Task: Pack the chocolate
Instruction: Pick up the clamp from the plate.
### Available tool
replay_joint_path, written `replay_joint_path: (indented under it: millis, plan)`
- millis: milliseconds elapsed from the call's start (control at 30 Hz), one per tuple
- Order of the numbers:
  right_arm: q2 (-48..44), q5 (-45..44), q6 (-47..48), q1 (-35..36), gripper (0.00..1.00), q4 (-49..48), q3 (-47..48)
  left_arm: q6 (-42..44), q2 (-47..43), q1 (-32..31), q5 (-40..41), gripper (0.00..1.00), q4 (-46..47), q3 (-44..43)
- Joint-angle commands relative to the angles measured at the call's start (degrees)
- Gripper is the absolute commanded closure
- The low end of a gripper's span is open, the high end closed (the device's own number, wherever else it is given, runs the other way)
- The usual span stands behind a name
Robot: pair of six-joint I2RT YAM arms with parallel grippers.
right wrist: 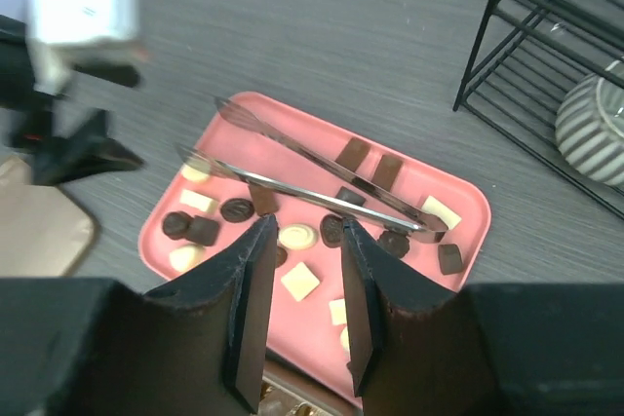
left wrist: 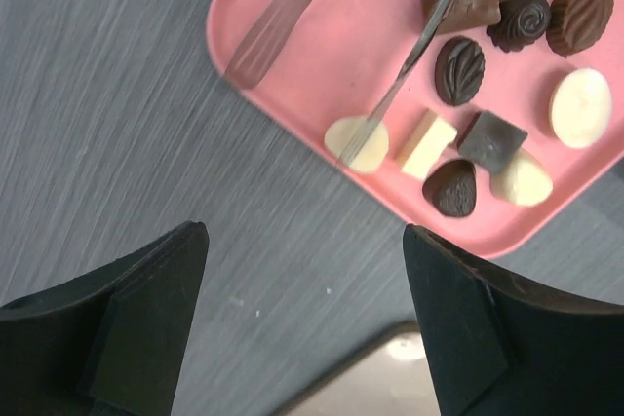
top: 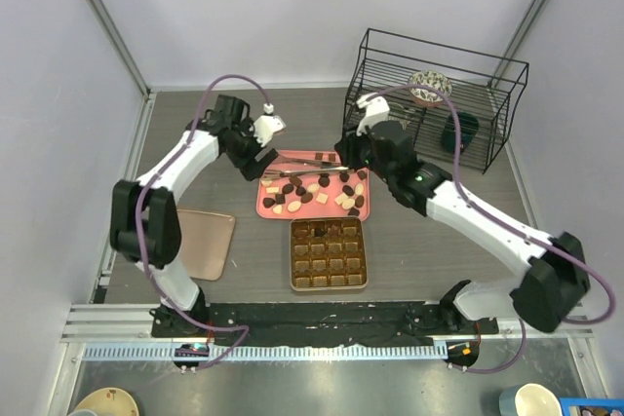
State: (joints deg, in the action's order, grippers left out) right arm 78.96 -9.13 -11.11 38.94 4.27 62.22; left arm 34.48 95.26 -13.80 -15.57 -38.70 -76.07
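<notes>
Several chocolates [top: 322, 182] in dark brown, mid-brown and cream lie loose on a flat pink tray [top: 292, 189] at mid-table. Metal tongs [top: 307, 171] rest across the tray's far half. My left gripper [top: 261, 165] hovers at the tray's left corner. In the left wrist view it [left wrist: 304, 236] is wide open over bare table, with the chocolates [left wrist: 459, 70] and the tong tips [left wrist: 366, 138] beyond it. My right gripper [right wrist: 306, 226] hangs over the tray [right wrist: 429, 177], its jaws partly open and holding nothing, a cream chocolate [right wrist: 298, 236] below them.
A gold-brown gridded box [top: 293, 270] stands just in front of the tray. A flat beige lid [top: 205, 241] lies at the left, also seen in the left wrist view [left wrist: 400, 367]. A black wire rack [top: 434, 94] at the back right holds a striped bowl [top: 429, 85].
</notes>
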Motion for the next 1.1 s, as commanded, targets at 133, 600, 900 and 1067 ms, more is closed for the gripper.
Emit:
replay_joint_path:
  millis: [133,600,900,1067]
  plan:
    - [-12.77,-2.39,-5.85,0.09,0.62,-2.69,-5.88,7.70,10.82,-4.91,1.24,0.27,-3.84,-7.69]
    - [-12.86,0.07,-6.64,0.09,0.62,-1.99,-8.25,9.99,16.70,-7.20,1.60,0.61,-6.47,-11.46]
    - [-12.95,0.60,-7.08,0.09,0.63,-2.16,-8.69,10.61,19.78,-7.47,0.81,0.94,-10.43,-13.58]
    - [-12.86,1.65,-7.87,0.09,0.63,-2.43,-8.95,10.43,18.65,-7.47,0.02,1.00,-12.01,-13.22]
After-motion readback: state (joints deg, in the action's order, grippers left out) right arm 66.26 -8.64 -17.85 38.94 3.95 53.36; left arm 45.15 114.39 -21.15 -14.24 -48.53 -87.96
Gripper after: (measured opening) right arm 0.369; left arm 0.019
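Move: The clamp lies open across the pink plate. Its middle is about 12 cm to my left hand's right, level fore-and-aft and 8 cm below; the left end of its near arm is only some 4 cm right. A white oval chocolate sits just under that end, about 1 cm nearer me. The chocolate box is some 17 cm right and 18 cm back. From my right hand the clamp is roughly 8 cm ahead, 7 cm left and 19 cm down. I drop my left hand about 7 cm and slide it some 4 cm right onto the left end of the clamp's near arm, turning clockwise about 15 degrees, and shut the nearly wide fingers to pinch that thin arm over the plate's rim. Meanwhile my right hand withdraws from the clamp, back about 4 cm and a little right, first rising, then easing partly down, fingers still part-open. ##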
